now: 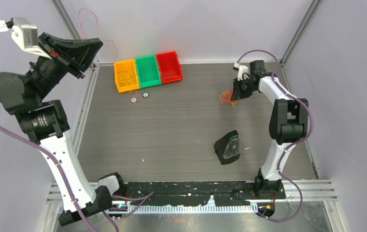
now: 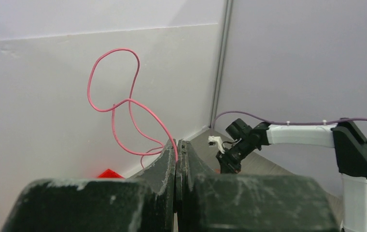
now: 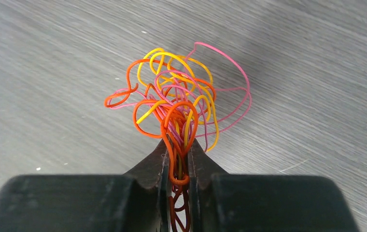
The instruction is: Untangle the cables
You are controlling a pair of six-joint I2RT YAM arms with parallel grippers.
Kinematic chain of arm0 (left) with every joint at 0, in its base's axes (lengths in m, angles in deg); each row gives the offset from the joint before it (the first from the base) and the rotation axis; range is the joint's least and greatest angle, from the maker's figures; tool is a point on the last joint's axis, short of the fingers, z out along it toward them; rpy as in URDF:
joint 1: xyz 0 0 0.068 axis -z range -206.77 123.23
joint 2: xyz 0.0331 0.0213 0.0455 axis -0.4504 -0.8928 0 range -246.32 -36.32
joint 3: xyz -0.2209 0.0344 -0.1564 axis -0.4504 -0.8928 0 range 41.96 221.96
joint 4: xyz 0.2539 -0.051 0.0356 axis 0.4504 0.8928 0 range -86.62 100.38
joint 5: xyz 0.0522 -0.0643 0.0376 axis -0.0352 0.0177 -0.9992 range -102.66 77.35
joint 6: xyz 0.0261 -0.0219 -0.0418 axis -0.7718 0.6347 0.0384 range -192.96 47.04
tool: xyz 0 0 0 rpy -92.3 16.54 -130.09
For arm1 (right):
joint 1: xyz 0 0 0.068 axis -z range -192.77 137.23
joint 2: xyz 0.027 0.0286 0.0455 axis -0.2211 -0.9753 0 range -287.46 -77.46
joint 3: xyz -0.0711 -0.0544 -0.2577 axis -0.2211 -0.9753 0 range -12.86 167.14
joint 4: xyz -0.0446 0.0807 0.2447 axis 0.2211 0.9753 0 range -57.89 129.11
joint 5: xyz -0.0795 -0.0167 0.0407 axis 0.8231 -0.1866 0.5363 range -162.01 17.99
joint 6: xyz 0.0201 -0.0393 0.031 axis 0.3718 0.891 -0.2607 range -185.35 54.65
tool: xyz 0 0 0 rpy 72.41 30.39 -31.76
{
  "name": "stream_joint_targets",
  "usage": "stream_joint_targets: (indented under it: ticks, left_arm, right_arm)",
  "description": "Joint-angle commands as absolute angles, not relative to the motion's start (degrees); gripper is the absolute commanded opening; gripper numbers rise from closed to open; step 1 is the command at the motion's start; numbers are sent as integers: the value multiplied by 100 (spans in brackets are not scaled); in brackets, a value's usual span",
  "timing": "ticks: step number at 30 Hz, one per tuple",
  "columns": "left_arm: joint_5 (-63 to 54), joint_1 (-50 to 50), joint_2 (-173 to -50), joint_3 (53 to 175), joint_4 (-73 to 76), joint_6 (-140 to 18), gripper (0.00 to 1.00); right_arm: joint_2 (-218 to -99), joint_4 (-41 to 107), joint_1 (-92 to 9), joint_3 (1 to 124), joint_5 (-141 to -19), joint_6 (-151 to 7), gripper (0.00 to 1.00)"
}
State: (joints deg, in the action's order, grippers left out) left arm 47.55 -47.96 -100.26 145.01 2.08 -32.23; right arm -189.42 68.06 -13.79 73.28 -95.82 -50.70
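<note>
A tangled bunch of thin orange, yellow and pink cables (image 3: 176, 92) stands up from between the tips of my right gripper (image 3: 177, 147), which is shut on its lower strands. In the top view this bunch (image 1: 226, 99) is at the table's far right, just left of the right gripper (image 1: 233, 96). One single pink-red cable (image 2: 123, 104) loops in the air against the back wall. My left gripper (image 2: 177, 145) is shut on its end. From above, the left gripper (image 1: 96, 47) is raised high at the far left, with that cable (image 1: 87, 19) rising above it.
Orange (image 1: 125, 75), green (image 1: 147, 70) and red (image 1: 169, 66) bins stand in a row at the back left of the table. Two small white rings (image 1: 134, 100) lie in front of them. A black part with a clear face (image 1: 228, 147) lies near the right arm.
</note>
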Motion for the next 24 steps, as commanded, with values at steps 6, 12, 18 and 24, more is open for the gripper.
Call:
stream_joint_targets:
  ticks: [6,12,18,24]
  left_arm:
    - [4155,-4756,-11156,14497,-308,-3105,0]
    - [3892,-4313,-12271,15280,-442,-3238,0]
    - [3531,-4051,-12847,15771,-277,-3611,0]
    - [3322,-4012,-13036,16199,4,-3910,0]
  right_arm:
    - [-18227,6815,-1381,7692,-10732,-5684,6]
    - [-18252,6836,-1404,7721,-10866,-5844,5]
    - [-18232,6885,-1428,7759,-11158,-5960,5]
    - [-18015,6898,-1497,7753,-11566,-6165,5]
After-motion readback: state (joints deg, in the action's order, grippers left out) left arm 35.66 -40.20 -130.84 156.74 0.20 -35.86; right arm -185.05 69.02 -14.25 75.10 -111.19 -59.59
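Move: The row of bins lies ahead of and far below the left gripper, all about 60 cm down: the green one some 37 cm ahead, about level sideways; the orange one about 34 cm ahead and 11 cm to the left; the red one about 40 cm ahead and 11 cm to the right. From the right gripper, the green bin is roughly 16 cm farther out, 46 cm to the left and 5 cm lower. Sweep the left gripper, pink cable still pinched in its shut fingers, about 21 cm forward towards the bins, dipping some 7 cm before easing to a stop and swinging the fingers slightly towards straight ahead. Meanwhile lift the right gripper about 6 cm and bring it 5 cm left, tipping its fingers some 15 degrees leftward; keep its grip on the tangle. ##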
